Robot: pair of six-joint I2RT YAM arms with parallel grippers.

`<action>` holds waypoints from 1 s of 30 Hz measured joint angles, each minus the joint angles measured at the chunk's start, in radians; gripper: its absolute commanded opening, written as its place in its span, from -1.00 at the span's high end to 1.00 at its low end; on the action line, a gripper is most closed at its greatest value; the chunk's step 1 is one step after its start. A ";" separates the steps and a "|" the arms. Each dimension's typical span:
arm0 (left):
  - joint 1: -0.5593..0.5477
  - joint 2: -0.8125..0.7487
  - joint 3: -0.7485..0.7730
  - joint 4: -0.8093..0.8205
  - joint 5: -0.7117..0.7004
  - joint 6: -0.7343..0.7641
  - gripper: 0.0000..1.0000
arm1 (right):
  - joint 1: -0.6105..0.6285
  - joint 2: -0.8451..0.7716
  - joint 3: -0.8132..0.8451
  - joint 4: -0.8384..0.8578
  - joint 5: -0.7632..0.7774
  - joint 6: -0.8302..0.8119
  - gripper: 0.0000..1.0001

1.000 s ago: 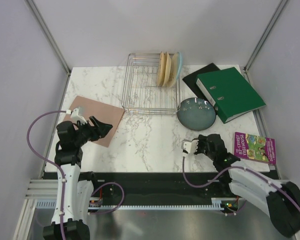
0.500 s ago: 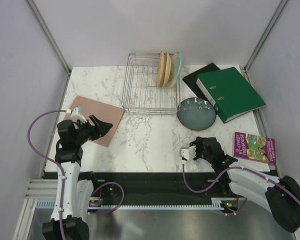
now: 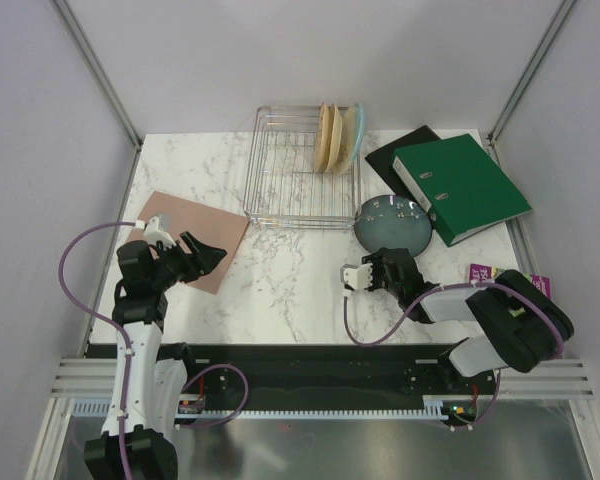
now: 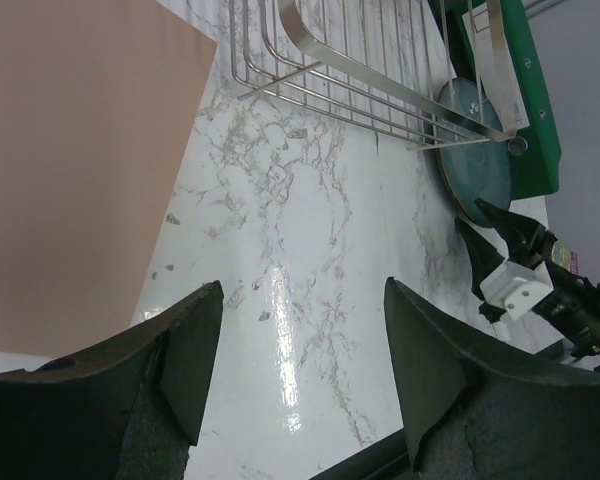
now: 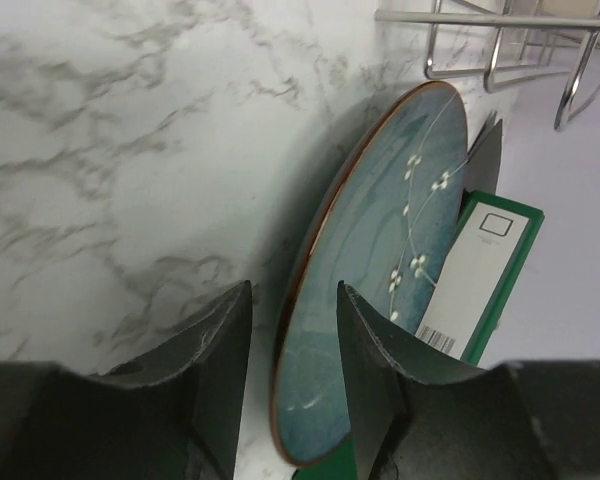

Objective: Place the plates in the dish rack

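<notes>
Three plates (image 3: 333,138) stand on edge in the right side of the wire dish rack (image 3: 280,185): two cream-yellow and one with light blue. A dark slate-blue plate (image 3: 392,226) with white specks lies tilted on the marble, right of the rack against a green binder. My right gripper (image 3: 388,262) is open at its near rim. In the right wrist view the plate's (image 5: 380,260) brown rim shows in the gap of that gripper (image 5: 295,345); I cannot tell if they touch. My left gripper (image 3: 212,253) hangs open at the left, and the left wrist view shows bare marble ahead of this gripper (image 4: 300,370).
The green ring binder (image 3: 460,185) lies on a black folder (image 3: 400,148) at the back right. A colourful book (image 3: 535,285) lies at the right edge, partly behind my right arm. A pink board (image 3: 195,235) lies under my left gripper. Walls close in three sides.
My right gripper went from shut to open and moved forward and left, up to the dark plate's near rim. The left arm has stayed put.
</notes>
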 measured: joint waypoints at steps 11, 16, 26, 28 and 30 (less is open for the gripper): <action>0.000 0.002 -0.002 0.010 0.000 0.000 -0.45 | 0.013 0.027 0.021 0.040 0.059 0.030 1.00; 0.000 0.006 -0.014 0.040 0.000 -0.018 -0.45 | 0.047 -0.194 -0.030 -0.172 0.043 0.051 1.00; 0.000 0.048 -0.038 0.070 0.052 -0.121 -0.47 | 0.129 -0.744 -0.174 -0.617 -0.116 -0.071 1.00; -0.001 0.063 -0.047 0.077 0.085 -0.144 -0.48 | 0.134 -0.791 -0.201 -0.634 -0.173 -0.141 1.00; -0.003 0.072 -0.052 0.077 0.109 -0.156 -0.47 | 0.137 -0.789 -0.213 -0.621 -0.233 -0.206 1.00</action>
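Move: The dark teal plate, next to be pinched by its near rim, has its middle about 11 cm ahead of the right hand, 1 cm to its right and about a centimetre lower. The dish rack is some 27 cm ahead and 22 cm left, the green binder about 22 cm ahead and 23 cm right, and the book 9 cm back and 28 cm right. From the left hand, the plate is roughly 15 cm ahead, 46 cm right and 15 cm below. The teal plate's near rim goes between the right fingers, which advance 2 cm and shut on it in a pinch; the right arm then pulls back about 13 cm towards the near table edge, keeping low and swinging the hand some 30 degrees counter-clockwise. Late on, the left hand, still open and empty, drifts 2 cm right and 1 cm down towards the plate, rolling slightly left-side-down. ##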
